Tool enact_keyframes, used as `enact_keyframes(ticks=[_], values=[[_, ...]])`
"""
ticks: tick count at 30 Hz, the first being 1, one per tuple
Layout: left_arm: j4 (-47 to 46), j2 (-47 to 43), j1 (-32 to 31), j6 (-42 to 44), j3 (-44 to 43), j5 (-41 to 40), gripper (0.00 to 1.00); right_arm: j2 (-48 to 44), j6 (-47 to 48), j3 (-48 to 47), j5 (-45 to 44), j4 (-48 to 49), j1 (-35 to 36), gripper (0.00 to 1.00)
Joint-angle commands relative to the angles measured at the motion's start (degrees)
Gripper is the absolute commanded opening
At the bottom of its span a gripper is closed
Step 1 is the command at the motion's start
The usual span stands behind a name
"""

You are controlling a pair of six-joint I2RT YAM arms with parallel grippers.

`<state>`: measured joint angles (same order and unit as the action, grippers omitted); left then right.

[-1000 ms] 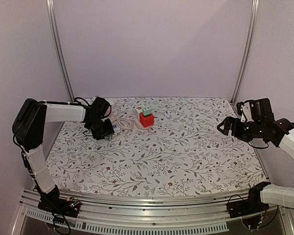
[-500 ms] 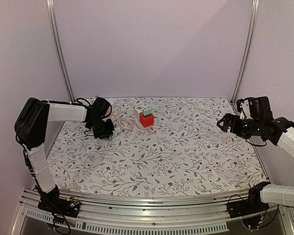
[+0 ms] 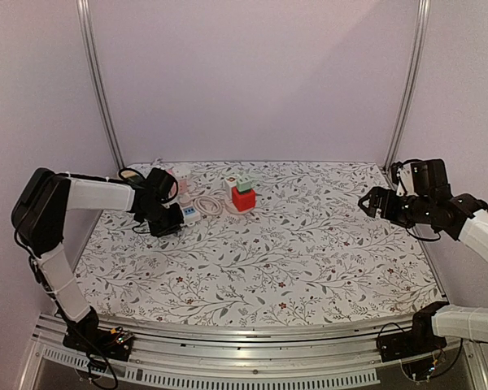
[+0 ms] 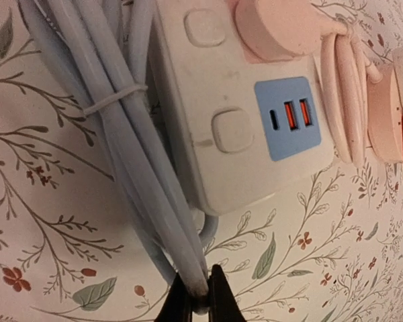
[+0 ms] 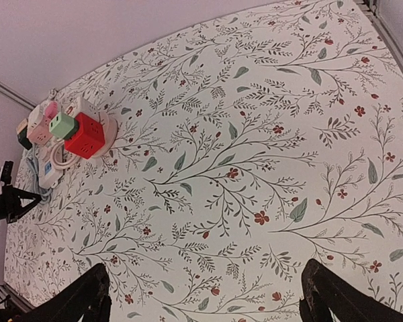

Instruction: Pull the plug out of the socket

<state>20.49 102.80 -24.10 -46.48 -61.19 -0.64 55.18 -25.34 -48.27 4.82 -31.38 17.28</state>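
A white power strip socket [image 4: 235,114] with a blue USB panel lies at the back left of the table [image 3: 189,213]. A pink plug [image 4: 282,27] sits in its far outlet, and the plug's pale pink cord [image 4: 349,87] loops beside it. The strip's own bundled grey cable [image 4: 121,147] runs along its left side. My left gripper [image 4: 199,300] is shut on the near end of that cable, just short of the strip [image 3: 164,221]. My right gripper [image 3: 370,203] hovers open at the far right, its fingers [image 5: 87,295] spread wide over bare cloth.
A red cube socket [image 3: 243,200] with a green plug [image 3: 245,184] on top stands right of the strip, next to a white block [image 3: 230,187]. The floral tablecloth [image 3: 293,252] covers the table. Metal posts [image 3: 106,106] stand at the back corners.
My left gripper has closed onto the strip's cable and shifted slightly left and nearer, uncovering the strip. The right arm has barely moved.
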Motion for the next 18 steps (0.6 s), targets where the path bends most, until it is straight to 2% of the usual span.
enact_keyframes(ticks=[1,8,18], values=[[-0.65,-3.04,-0.12,2.34,2.72,3.54,0.0,0.94,2.49,-0.78,0.03,1.76,1.05,0.98],[-1.25,-8.18,-0.93,4.87,6.77,8.66,0.0,1.59,3.04,-2.46,0.08,1.44,2.5,0.98],[1.21,-18.01,-4.88,9.28,13.75,10.55,0.0,1.98,-0.2,-2.72,-3.17,1.62,9.59,0.96]])
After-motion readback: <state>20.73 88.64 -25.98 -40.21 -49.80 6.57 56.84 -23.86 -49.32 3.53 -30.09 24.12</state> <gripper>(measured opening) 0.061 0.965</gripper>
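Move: My left fingers already pinch the near end of the grey cable bundle, just above the table. The socket's USB panel lies about 9 cm ahead and 4 cm right of them, at nearly the same height. The round pink plug is some 13 cm ahead and 3 cm right, and the pink cord coil 11 cm ahead and 11 cm right. From my open right hand, the USB panel is roughly 18 cm ahead, 57 cm left and 17 cm below. Keeping the grey cable bundle pinched, I drag it back towards my base with my left hand, about 6 cm, slowly at first and then faster. I rise a couple of centimetres in the second half and turn the wrist some 10 degrees clockwise. My right hand, open and empty, drifts about 3 cm left over the bare table. ##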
